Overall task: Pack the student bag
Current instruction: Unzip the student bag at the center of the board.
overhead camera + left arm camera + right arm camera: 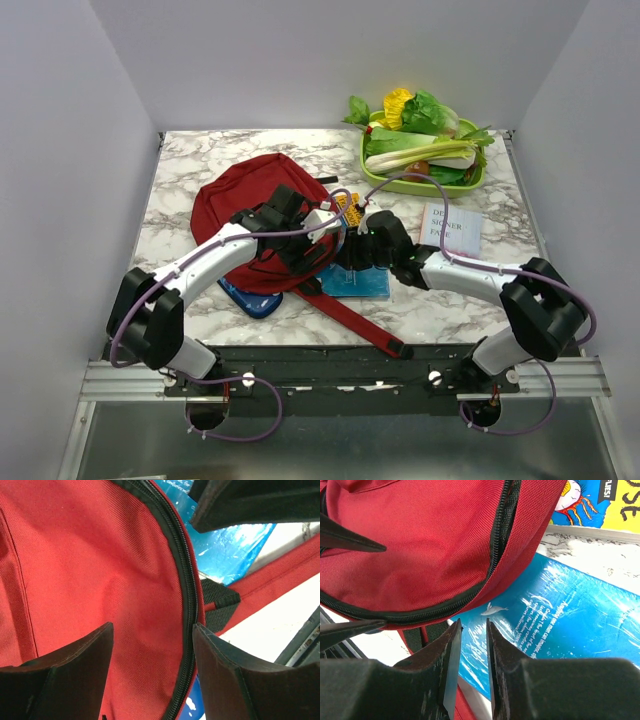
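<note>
The student bag (pixel 235 200) is a dark red backpack lying flat at the table's centre-left, and its black zip (pixel 187 605) runs along the edge. My left gripper (pixel 152 630) is open just above the red fabric, its fingers (pixel 75 670) straddling cloth and zip without pinching them. In the top view the left gripper (pixel 306 254) hovers over the bag's right edge. My right gripper (pixel 472 625) is open by a narrow gap with nothing between its jaws. It points at a glossy blue book (pixel 560 630) partly tucked under the bag (pixel 420 545). From above, the right gripper (pixel 347 256) sits close to the left one.
A yellow book (pixel 350 208) lies by the bag's right side, and a white booklet (pixel 450 230) lies further right. At the back right is a green tray (pixel 400 185) of vegetables. A blue pencil case (pixel 250 298) peeks out under the bag, and a red strap (pixel 360 325) runs toward the near edge.
</note>
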Action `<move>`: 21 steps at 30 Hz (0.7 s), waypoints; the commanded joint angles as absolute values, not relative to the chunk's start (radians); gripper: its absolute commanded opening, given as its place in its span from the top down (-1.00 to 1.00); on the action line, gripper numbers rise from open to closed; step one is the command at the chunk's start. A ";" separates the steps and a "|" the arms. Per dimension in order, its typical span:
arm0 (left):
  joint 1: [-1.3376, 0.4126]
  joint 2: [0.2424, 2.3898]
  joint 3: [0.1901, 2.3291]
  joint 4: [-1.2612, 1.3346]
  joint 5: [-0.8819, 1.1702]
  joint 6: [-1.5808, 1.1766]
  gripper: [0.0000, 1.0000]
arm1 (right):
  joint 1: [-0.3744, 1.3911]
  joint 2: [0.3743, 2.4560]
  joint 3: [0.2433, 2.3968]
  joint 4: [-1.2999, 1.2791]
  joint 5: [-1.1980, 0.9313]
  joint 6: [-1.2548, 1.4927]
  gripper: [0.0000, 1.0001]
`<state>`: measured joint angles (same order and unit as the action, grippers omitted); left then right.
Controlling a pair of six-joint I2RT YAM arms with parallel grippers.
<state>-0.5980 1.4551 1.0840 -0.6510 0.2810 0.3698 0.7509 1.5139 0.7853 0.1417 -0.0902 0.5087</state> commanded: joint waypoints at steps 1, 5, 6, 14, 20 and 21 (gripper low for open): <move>-0.604 1.499 1.074 -0.574 0.233 0.350 -0.38 | 0.752 1.531 0.781 0.179 -0.061 0.520 0.31; -0.604 1.529 1.077 -0.546 0.183 0.357 -0.15 | 0.753 1.526 0.765 0.190 -0.067 0.529 0.32; -0.604 1.534 1.077 -0.548 0.187 0.356 -0.03 | 0.753 1.523 0.759 0.192 -0.067 0.531 0.32; -0.611 1.555 1.075 -0.551 0.201 0.348 0.79 | 0.753 1.519 0.752 0.202 -0.063 0.534 0.34; -0.612 1.539 1.089 -0.589 0.213 0.344 1.00 | 0.753 1.509 0.738 0.212 -0.058 0.538 0.35; -0.612 1.533 1.092 -0.598 0.213 0.344 1.00 | 0.753 1.506 0.736 0.213 -0.058 0.537 0.37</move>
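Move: Just ahead of the left fingers, about 2 cm forward and 3 cm lower, lies the near-right stretch of the student bag's zip. The black webbing is some 4 cm back and 1 cm right of this hand, the blue book about 8 cm right and 1 cm back, both roughly 8 cm below. From the right hand, that stretch of zip is some 7 cm left, 1 cm back and slightly lower. Dipping about 2.5 cm and reaching some 2 cm forward onto the bag's front edge, the left hand comes down with open fingers. It then shuts them fully while almost still, pinching the inner, bag-panel side of the zip in the fingertips, with hardly any wrist turn. ##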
